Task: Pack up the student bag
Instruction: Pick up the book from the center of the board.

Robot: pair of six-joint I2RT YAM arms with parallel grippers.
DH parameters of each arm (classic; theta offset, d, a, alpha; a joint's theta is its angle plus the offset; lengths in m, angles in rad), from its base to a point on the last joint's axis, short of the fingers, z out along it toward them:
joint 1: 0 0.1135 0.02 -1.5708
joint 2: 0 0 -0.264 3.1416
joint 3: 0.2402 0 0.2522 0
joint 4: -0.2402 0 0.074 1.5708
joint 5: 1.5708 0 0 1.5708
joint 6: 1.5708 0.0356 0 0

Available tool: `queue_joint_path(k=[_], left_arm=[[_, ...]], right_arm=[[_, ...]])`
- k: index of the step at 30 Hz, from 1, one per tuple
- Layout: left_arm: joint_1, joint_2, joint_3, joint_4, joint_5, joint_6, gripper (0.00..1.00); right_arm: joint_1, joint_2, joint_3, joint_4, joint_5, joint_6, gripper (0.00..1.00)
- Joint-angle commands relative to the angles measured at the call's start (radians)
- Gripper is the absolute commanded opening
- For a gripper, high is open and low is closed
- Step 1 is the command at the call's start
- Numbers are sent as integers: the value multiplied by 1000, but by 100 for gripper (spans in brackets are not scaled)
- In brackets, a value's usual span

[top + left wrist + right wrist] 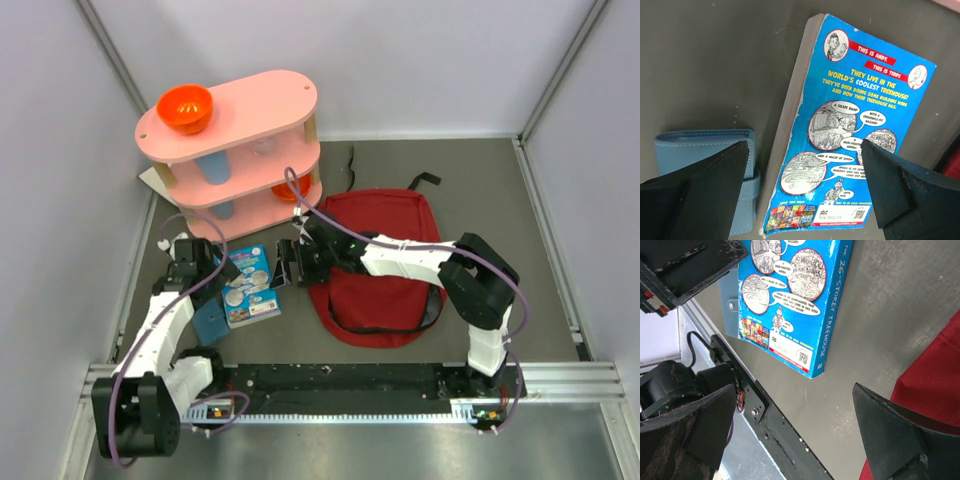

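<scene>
The student bag, a dark red backpack, lies flat on the grey table right of centre; its red fabric shows at the right edge of the right wrist view. A blue paperback book lies back cover up, left of the bag. A light blue snap wallet lies against the book's left side. My left gripper hangs open above the book and wallet. My right gripper is open over bare table between book and bag, holding nothing.
A pink three-tier shelf stands at the back left with an orange bowl on top and cups inside. The black base rail runs along the near edge. Grey walls close in on both sides.
</scene>
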Motion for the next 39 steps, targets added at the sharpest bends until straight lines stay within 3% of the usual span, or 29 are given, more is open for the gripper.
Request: queue_joint_path(k=[1,6,10,16,21,24,25,27,28,33,35,39], left_arm=[[5,66,-35,132,79,16,99],[3,109,-62,221,275,40,99],[3,145,-81,279,351,39,94],[3,112,-101,277,334,37,87],[3,103,-118,263,318,37,83],[5,93,-128,269,323,37,81],[5,90,-130,270,328,39,72],[5,81,-135,281,344,44,68],[3,75,-136,292,355,44,61],[3,41,-153,338,453,44,50],[2,29,-155,349,467,44,38],[3,-5,-148,343,481,44,27]], right_arm=[[16,23,43,73,-25,23,97],[16,38,40,79,1,58,97],[14,71,40,87,18,86,96],[13,109,32,137,65,104,83],[5,163,75,122,104,120,82],[5,198,92,125,89,121,75],[5,201,90,137,84,120,69],[3,196,69,168,68,129,63],[5,196,63,179,67,130,62],[5,201,41,192,44,135,51],[5,203,32,206,39,140,50],[5,204,34,199,35,135,46]])
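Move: Lying between the two grippers, the treehouse book has its middle roughly 6 cm to the right of the left hand, level with it and about 4 cm lower. From the right hand the book's middle is about 9 cm left, 3 cm ahead and 7 cm down. The blue wallet sits some 9 cm back and 4 cm left of the left hand, while the red bag's middle is around 22 cm right and 5 cm ahead of the right hand. Pushing the book along from its page edge, the left gripper goes about 5 cm right and 3 cm down, turning slightly clockwise, then closes over that edge and starts to rise. The right gripper sinks some 6 cm and reaches 3 cm forward to straddle the lower part of the spine, one finger over the cover and one outside, closing about halfway. ##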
